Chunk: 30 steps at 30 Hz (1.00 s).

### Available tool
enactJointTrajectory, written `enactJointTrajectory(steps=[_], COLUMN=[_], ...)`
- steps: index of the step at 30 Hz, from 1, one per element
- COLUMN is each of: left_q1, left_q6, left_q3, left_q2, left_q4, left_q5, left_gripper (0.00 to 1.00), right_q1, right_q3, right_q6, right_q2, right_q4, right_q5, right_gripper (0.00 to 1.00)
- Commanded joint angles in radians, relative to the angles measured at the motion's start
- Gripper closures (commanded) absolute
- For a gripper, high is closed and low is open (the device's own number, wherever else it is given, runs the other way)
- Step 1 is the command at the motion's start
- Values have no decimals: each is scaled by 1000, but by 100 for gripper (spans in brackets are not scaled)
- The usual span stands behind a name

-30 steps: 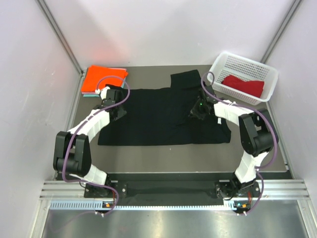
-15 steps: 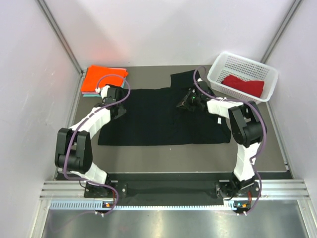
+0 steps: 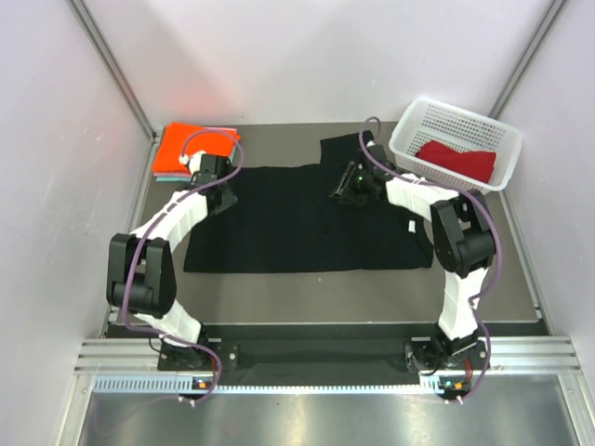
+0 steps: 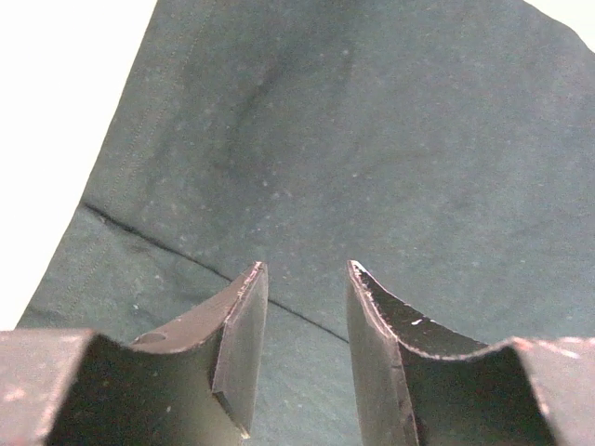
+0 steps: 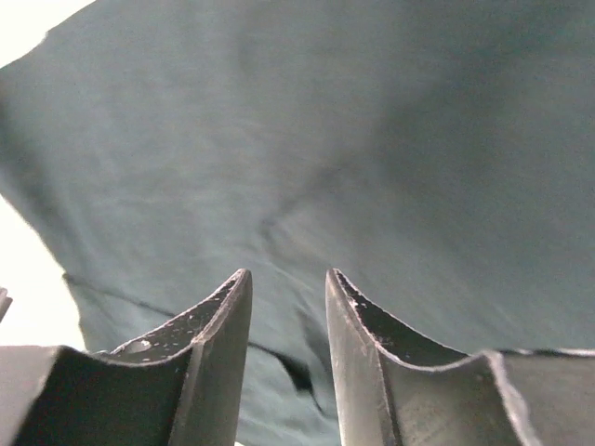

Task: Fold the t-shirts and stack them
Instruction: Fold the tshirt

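A large black t-shirt [image 3: 279, 223] lies spread flat across the middle of the table, one sleeve [image 3: 346, 149] pointing to the back. My left gripper [image 3: 220, 197] hovers open over its left back corner; in the left wrist view the open left gripper [image 4: 306, 265] has only the black t-shirt's cloth [image 4: 372, 139] and a seam below it. My right gripper [image 3: 344, 189] stands open over the shirt just below that sleeve, holding nothing; the right wrist view shows it [image 5: 288, 271] above the creased black t-shirt [image 5: 390, 139]. A folded orange t-shirt [image 3: 191, 144] lies on a pale teal one [image 3: 165, 177] at back left. A dark red t-shirt [image 3: 457, 160] sits in the basket.
The white mesh basket [image 3: 406, 121] stands at the back right corner, close to my right arm's forearm. Grey walls close in the table on three sides. A bare strip of table [image 3: 297, 293] runs between the shirt's near hem and the arm bases.
My right gripper travelled left and back over the black shirt while shut, then opened and let the cloth go. The left gripper shifted slightly toward the back.
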Motion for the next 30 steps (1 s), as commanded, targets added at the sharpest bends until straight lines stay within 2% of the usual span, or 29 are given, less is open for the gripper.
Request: enactJointTrajectory(steps=[1,2,5,8,9,12,16,21,25,30], left_q1=[18,22,47,94,126,195,239,248,248,252], left_q6=[-16,-41,-161,-277,-289,-335,-348,-369,-374,-394], left_q3=[85,116,133,112,96,9,-124,-203,-247,-273], left_q2=[13,30,34,22,13,-53,-174,-208,-165,-99], left_q4=[-96,-152,-243,-313,-314,-305,-268,-266,-262,-258], left_q5=[50,70,52,94,140,156,93,59,33,-63], left_gripper=[56,56,55,53,52,51,52,53,54,54], right_q1=[-19,-28,-71,-87,-88,-113,-212,-242,-269,-315], right_q3=[80,43,-90,-211,-237,-346,-471,-557,-600,-620], right_q6=[-43,-3,96,176,187,209,167,135,106,69], right_q2=[-166,-193,-326,-446,-472,-562,-662,-688,-675,-613], right_q4=[-367,-457,-536,-607,-618,-644,-609,-555,-472,-443], right_q5=[211,269,308,355,372,435,429,414,459,490], right_gripper=[61,61,60,60,59,58,59,60,61,62])
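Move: Some 17 cm back and 10 cm to the left of the left hand, about 9 cm lower, lies the black t-shirt's near left corner; the orange stack is roughly 15 cm ahead of that hand and 8 cm left, 7 cm lower. The t-shirt's near right corner lies about 20 cm back and 24 cm right of the right hand, 6 cm lower. From the right hand, the white label is 10 cm back and 18 cm right, also 6 cm lower. Sweeping apart over the t-shirt, both hands come back and outwards to its near corners with fingers still part open. The right goes about 30 cm back and right, arching up before sinking, and turns clockwise; the left lifts slightly, then goes back, left and down, turning some 30 degrees counter-clockwise. ##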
